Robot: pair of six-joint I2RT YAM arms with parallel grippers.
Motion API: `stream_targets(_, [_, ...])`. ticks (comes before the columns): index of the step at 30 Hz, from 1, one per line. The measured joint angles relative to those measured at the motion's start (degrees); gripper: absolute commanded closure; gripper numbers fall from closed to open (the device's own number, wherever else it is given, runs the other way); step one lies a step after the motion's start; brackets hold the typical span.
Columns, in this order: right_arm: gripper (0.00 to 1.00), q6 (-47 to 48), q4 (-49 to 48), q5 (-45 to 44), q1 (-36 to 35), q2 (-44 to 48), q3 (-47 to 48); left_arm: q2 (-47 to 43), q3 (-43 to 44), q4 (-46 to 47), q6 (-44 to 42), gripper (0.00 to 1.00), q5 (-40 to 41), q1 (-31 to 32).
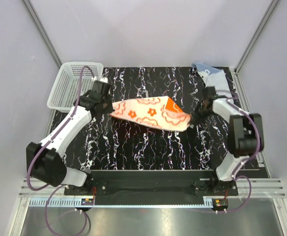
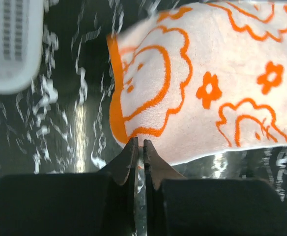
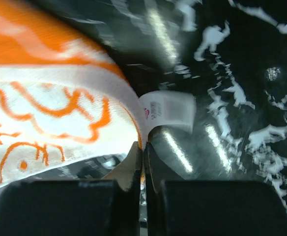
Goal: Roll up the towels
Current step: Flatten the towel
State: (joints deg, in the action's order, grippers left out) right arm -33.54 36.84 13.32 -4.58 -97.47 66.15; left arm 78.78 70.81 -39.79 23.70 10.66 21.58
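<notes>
The orange towel (image 1: 151, 113), its pale side with orange cartoon outlines showing, hangs stretched between both arms above the black marbled table (image 1: 148, 147). My left gripper (image 1: 105, 104) is shut on the towel's left edge; in the left wrist view the cloth (image 2: 207, 83) is pinched between the closed fingertips (image 2: 139, 143). On the right, my right gripper (image 1: 193, 117) is shut on the towel's right corner (image 3: 50, 113), beside its white care label (image 3: 167, 112), at the fingertips (image 3: 142, 146). The light blue towel (image 1: 213, 76) lies crumpled at the table's back right corner.
A white mesh basket (image 1: 74, 83) stands at the back left of the table, close behind the left arm; its rim (image 2: 11, 44) shows in the left wrist view. White walls and metal frame posts enclose the table.
</notes>
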Motion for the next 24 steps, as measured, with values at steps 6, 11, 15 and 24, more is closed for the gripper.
stream_targets(6, [0.53,-3.0,-2.8,6.5,0.4,-7.6,-4.3,5.4,-9.9,-0.2,4.8,1.00,-1.8,-1.6])
stream_targets(11, [0.43,-3.2,-4.6,6.6,0.4,-6.5,-4.5,5.7,-12.6,-1.4,6.7,0.75,-2.1,-1.6])
stream_targets(15, [0.42,-2.1,-2.7,1.5,0.0,-3.1,-5.3,4.4,-14.1,-1.4,7.8,0.64,-2.1,-1.6])
stream_targets(24, [0.41,2.5,6.6,-15.3,-15.8,-0.4,10.4,0.4,-18.5,-1.4,8.8,0.59,-1.5,-1.6])
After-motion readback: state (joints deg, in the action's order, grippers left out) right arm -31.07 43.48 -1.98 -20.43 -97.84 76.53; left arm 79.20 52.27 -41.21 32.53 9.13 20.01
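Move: Each hand still pinches a near corner of the towel. The left's laying spot is on the table about 6 cm back, 3 cm left and 18 cm below; the right's is some 3 cm back, 1 cm left and 6 cm below. The towel's middle lies about 18 cm right of the left hand and 4 cm ahead; the basket is roughly 22 cm ahead, 16 cm left. From the right hand, the folded orange flap is about 10 cm ahead, 9 cm left, and the blue towel 21 cm ahead, 13 cm right. Both hands carry their towel corners down and back and let go: the right sinks about 5 cm to the table and opens at once, while the left drops some 11 cm, tips about 20 degrees steeper and opens partway. The left then eases farther back; the freed right hand lifts about 9 cm, swinging left and a little forward over the folded orange flap, turning slightly counter-clockwise. ##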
